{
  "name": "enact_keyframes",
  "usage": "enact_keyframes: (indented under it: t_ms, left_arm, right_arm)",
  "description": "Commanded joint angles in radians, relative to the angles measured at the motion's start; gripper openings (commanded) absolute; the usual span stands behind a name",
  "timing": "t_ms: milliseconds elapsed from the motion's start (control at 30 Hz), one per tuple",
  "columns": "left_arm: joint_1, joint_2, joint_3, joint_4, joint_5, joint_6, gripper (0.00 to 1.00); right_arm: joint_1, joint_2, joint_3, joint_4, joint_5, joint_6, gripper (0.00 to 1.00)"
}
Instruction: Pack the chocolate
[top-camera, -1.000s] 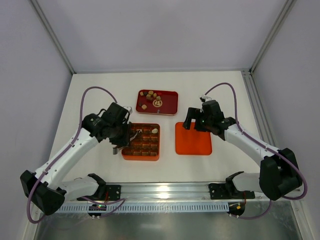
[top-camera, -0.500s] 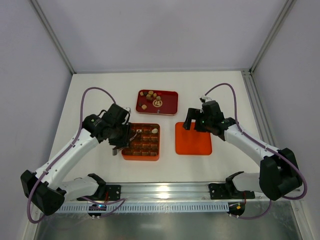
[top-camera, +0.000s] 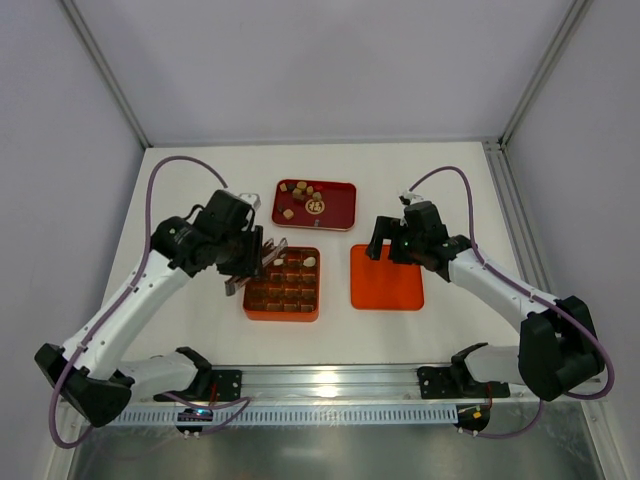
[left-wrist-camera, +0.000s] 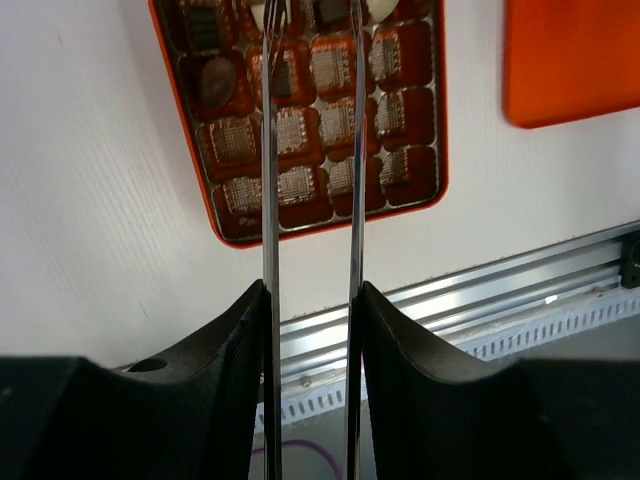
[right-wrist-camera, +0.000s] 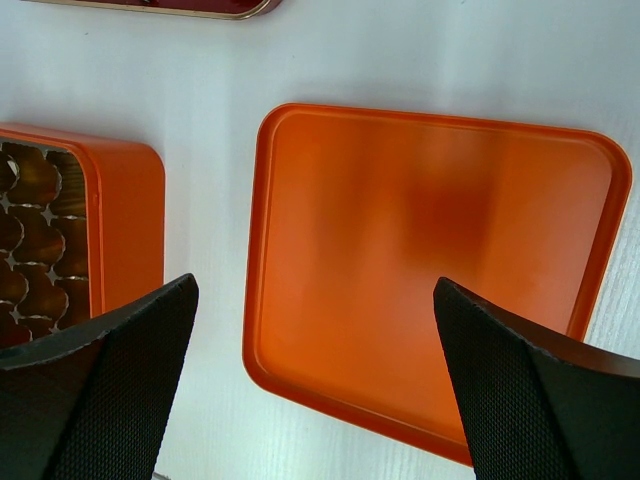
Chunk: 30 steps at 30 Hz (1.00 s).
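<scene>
Several brown chocolates (top-camera: 301, 190) lie around a round gold emblem in the red tray (top-camera: 340, 213) at the back. The orange grid box (top-camera: 283, 312) holds two cream-white pieces (top-camera: 309, 262) and a few dark pieces; one dark round shows in the left wrist view (left-wrist-camera: 213, 80). My left gripper (top-camera: 248, 268) is shut on metal tweezers (left-wrist-camera: 270, 200) and hovers above the box's left side (left-wrist-camera: 312, 290). The blades stand apart, and nothing shows between them up to the frame edge. My right gripper (top-camera: 385, 242) is open and empty above the flat orange lid (right-wrist-camera: 430, 250).
The lid (top-camera: 386, 277) lies right of the box (right-wrist-camera: 125, 230). An aluminium rail (top-camera: 320, 385) runs along the near edge. Walls and frame posts close in the back and sides.
My left arm has lifted, raising the tweezers up from the box. The right arm has not moved.
</scene>
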Motion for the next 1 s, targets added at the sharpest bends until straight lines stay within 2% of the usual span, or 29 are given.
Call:
enact_keyframes:
  t_ms: [0,100,200,533,767,967]
  left_arm:
    - [-0.005,0.029,0.106,0.006,-0.016,0.007,0.4]
    - [-0.004,0.103,0.158,0.007,-0.084,0.022,0.41]
    - [0.001,0.216,0.28,0.014,-0.124,0.06,0.42]
    - [0.082,0.566,0.475,0.064,-0.118,0.14,0.41]
    - [0.108,0.716,0.566,0.07,-0.108,0.156,0.4]
    - [0.116,0.776,0.61,0.07,-0.117,0.16,0.4]
  right_arm:
    - [-0.002,-0.018,0.026,0.015,0.01,-0.02,1.0]
    - [-0.002,-0.017,0.035,0.011,0.007,-0.03,1.0]
    - [-0.002,-0.008,0.043,0.011,-0.002,-0.039,1.0]
    - [-0.004,0.005,0.062,0.014,-0.024,-0.062,1.0]
    - [-0.008,0.017,0.058,0.027,-0.04,-0.071,1.0]
    - [-0.016,0.02,0.055,0.034,-0.051,-0.074,1.0]
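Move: The tan chocolate near the left front corner of the dark red tray lies about 27 cm ahead of the left hand, 5 cm to its right and 20 cm below. Some 8 cm to the right of that chocolate and 2 cm farther out is the round gilt piece; the dark bar sits 8 cm to its right and 3 cm nearer. The compartment box is centred 5 cm ahead of the left hand, 5 cm right and 18 cm below. From the right hand the chocolate is about 16 cm ahead, 24 cm left and 9 cm below. Towards the tan chocolate in the red tray goes the left hand with its empty metal tweezers, travelling roughly 17 cm forward and slightly right, away from the compartment box. It first lifts about 3 cm, then sinks some 9 cm as it nears the tray, its left side rolling up a little; the tweezers stay parted by the same gap. ##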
